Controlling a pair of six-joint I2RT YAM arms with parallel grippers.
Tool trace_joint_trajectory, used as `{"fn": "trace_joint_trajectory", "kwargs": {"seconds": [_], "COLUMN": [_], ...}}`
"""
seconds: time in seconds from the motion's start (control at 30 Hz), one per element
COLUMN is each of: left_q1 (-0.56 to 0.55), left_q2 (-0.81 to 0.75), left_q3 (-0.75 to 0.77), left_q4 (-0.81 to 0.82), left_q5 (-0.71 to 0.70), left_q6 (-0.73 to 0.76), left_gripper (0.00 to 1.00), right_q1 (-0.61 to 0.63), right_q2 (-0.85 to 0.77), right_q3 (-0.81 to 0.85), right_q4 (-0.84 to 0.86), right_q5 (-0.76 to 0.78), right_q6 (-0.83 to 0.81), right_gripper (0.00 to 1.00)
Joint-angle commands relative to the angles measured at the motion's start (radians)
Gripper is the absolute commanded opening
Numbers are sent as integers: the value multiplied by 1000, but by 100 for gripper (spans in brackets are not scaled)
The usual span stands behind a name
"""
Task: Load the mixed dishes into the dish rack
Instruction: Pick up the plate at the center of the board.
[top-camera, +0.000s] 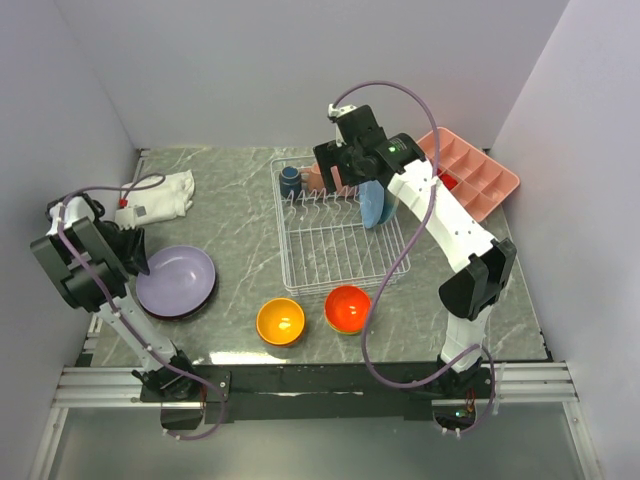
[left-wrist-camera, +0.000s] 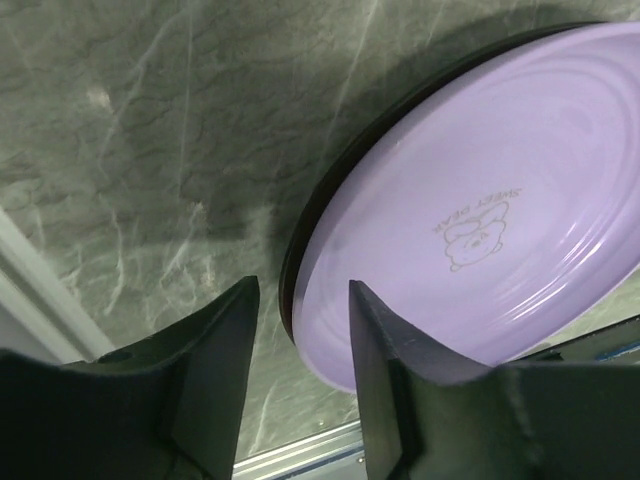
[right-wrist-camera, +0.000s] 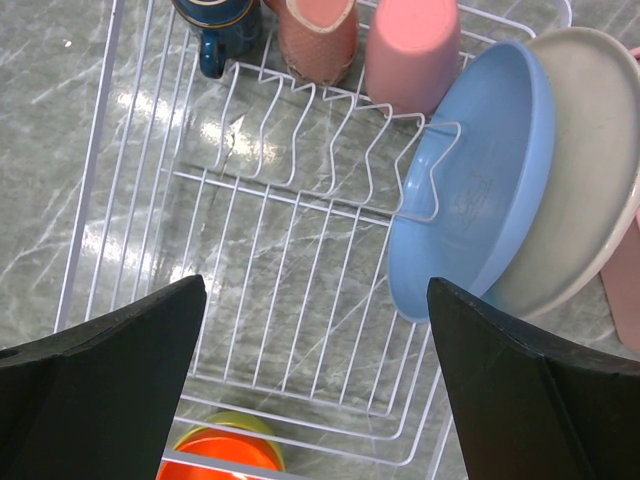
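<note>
A lavender plate (top-camera: 176, 280) (left-wrist-camera: 480, 200) lies on a dark-rimmed plate (left-wrist-camera: 297, 250) at the left. My left gripper (top-camera: 137, 262) (left-wrist-camera: 300, 300) is open, with the stack's left rim in the gap between its jaws. One finger is over the lavender plate, the other over the table. The dish rack (top-camera: 335, 235) (right-wrist-camera: 250, 250) holds a blue plate (top-camera: 375, 205) (right-wrist-camera: 470, 190), a cream plate (right-wrist-camera: 590, 180), a navy cup (top-camera: 290, 180) (right-wrist-camera: 215, 25) and pink cups (right-wrist-camera: 410, 50). My right gripper (top-camera: 345, 178) (right-wrist-camera: 315, 290) hangs wide open above the rack, empty.
An orange-yellow bowl (top-camera: 280, 320) and a red-orange bowl (top-camera: 347, 308) (right-wrist-camera: 215, 462) sit in front of the rack. A white cloth (top-camera: 165, 195) lies at the back left. A pink compartment tray (top-camera: 475, 170) stands at the back right.
</note>
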Motion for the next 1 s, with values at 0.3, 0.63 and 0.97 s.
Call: {"fn": "trace_joint_trajectory", "kwargs": {"seconds": [0.3,0.63,0.97], "left_q1": [-1,-46,-216], "left_q2": [33,-39,16], "left_q3": [83,357,515], "left_q4": [-100,-247,-247], "left_q5": [106,262,425], "left_q6": [-10,-22,-136], "left_gripper": [1,1,1], "right_q1": [16,-16,-4], "right_q2": [29,36,168], "right_q3": [46,108,229], "right_q4": [9,15,74], "right_q5": [44,-374,-722], "right_q6": [-9,-73,99], "right_gripper": [100,100,100]}}
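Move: At the left-hand rim of the purple plate, the left hand's open fingers already straddle the edge; the plate's middle is about 10 cm to the right, 3 cm back and 1 cm lower. The brown-rimmed plate lies right under it, some 3 cm below the hand. The white cloth is about 17 cm ahead and 3 cm to the right, the yellow bowl roughly 31 cm right and 13 cm back. From the right hand the purple plate lies some 36 cm left, 15 cm back, 24 cm below. Closing from half open to nearly shut, the left fingers pinch the purple plate's rim, then carry the plate up about 12 cm and forward some 9 cm, bending right towards the rack as the fingers tip outward by 15–20 degrees. The right hand, empty and wide open, swings about 9 cm left towards the plate, slightly back, rolling its left side up and turning counter-clockwise. ##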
